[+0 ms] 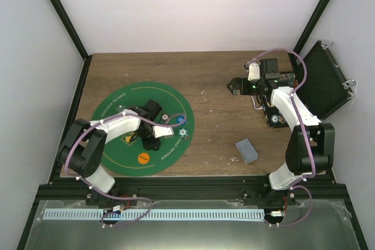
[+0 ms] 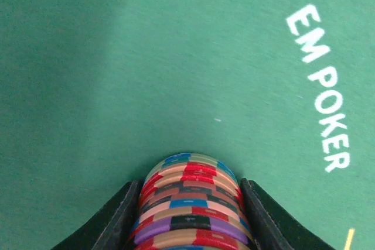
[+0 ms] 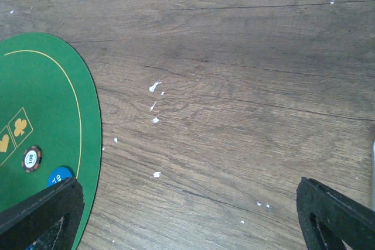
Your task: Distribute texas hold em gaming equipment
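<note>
In the left wrist view a tall stack of mixed poker chips (image 2: 190,203), red, blue, black and purple, stands end-on against the green felt mat (image 2: 146,57). My left gripper (image 2: 192,221) is shut on its sides, with a black finger on each flank. From above, that gripper (image 1: 150,142) hangs over the mat (image 1: 126,95). Loose chips lie nearby: orange (image 1: 142,157), teal (image 1: 183,133) and a dark one (image 1: 166,117). A grey-blue deck of cards (image 1: 246,150) rests on the wood to the right. My right gripper (image 1: 235,86) is open over bare wood, nothing in it.
A black hard case (image 1: 325,80) stands open at the right edge, behind the right arm. The right wrist view shows the mat's edge (image 3: 88,115), a "100" chip (image 3: 31,158), a blue chip (image 3: 58,175) and white specks on the wood.
</note>
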{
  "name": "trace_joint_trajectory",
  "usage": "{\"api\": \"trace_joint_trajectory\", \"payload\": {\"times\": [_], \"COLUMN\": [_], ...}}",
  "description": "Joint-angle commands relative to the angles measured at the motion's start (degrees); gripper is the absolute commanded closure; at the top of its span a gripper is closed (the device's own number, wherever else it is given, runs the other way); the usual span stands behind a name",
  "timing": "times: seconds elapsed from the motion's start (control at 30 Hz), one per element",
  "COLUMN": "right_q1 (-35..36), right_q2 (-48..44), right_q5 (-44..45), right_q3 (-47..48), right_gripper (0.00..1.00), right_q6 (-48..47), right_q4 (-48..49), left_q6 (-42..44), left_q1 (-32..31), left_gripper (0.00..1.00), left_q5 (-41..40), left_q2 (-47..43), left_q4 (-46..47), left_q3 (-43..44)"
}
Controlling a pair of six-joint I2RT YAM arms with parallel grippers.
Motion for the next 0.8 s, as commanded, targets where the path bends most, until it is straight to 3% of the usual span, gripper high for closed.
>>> {"api": "trace_joint_trajectory", "payload": {"times": [0.0, 0.47, 0.6, 0.67, 0.77], "right_q1": [0.06, 0.05, 0.06, 0.06, 0.06], "right_q2": [-1.63, -1.98, -1.81, -1.72, -1.88], "right_q5": [-1.20, -2.18, -2.44, -2.48, -2.32], "right_q3": [0.14, -0.04, 0.11, 0.23, 0.14], "right_gripper": [0.00, 0.00, 0.00, 0.00, 0.00], "right_q6": [-0.38, -0.25, -0.18, -0.23, -0.34], "right_q4": [0.06, -0.02, 0.00, -0.12, -0.23], "left_q6": [-1.68, -0.73, -1.95, -3.17, -4.32], "left_q1": [-2.78, -7.91, -7.98, -7.93, -7.93], "left_gripper": [1.00, 0.97, 0.51, 0.39, 0.32], "left_q5": [2.59, 0.89, -0.29, -0.31, 0.43], "left_q2": [-2.78, -7.03, -6.99, -7.18, -7.06], "left_q4": [-7.42, -6.59, -5.20, -4.86, -5.38], "left_q3": [-5.55, -12.21, -11.42, -9.92, -8.40]}}
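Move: The left hand already grips a chip stack standing on the mat; the free felt it is taken to lies about 5 cm straight back. The orange disc is some 6 cm back and 4 cm to the hand's left, about 2 cm below. The dark single chip lies about 11 cm ahead and 5 cm right, the other chip stack some 5 cm ahead and 13 cm right. From the right hand, that felt is roughly 26 cm back, 38 cm left and 18 cm below. Straight back towards its own base, the left hand slides the gripped chip stack about 5 cm level over the felt to the right side of the orange disc, slowing and turning a slight 5 degrees clockwise. There it stops, fingers still pointing down, and spreads its fingers to let go of the stack, staying low around it. ##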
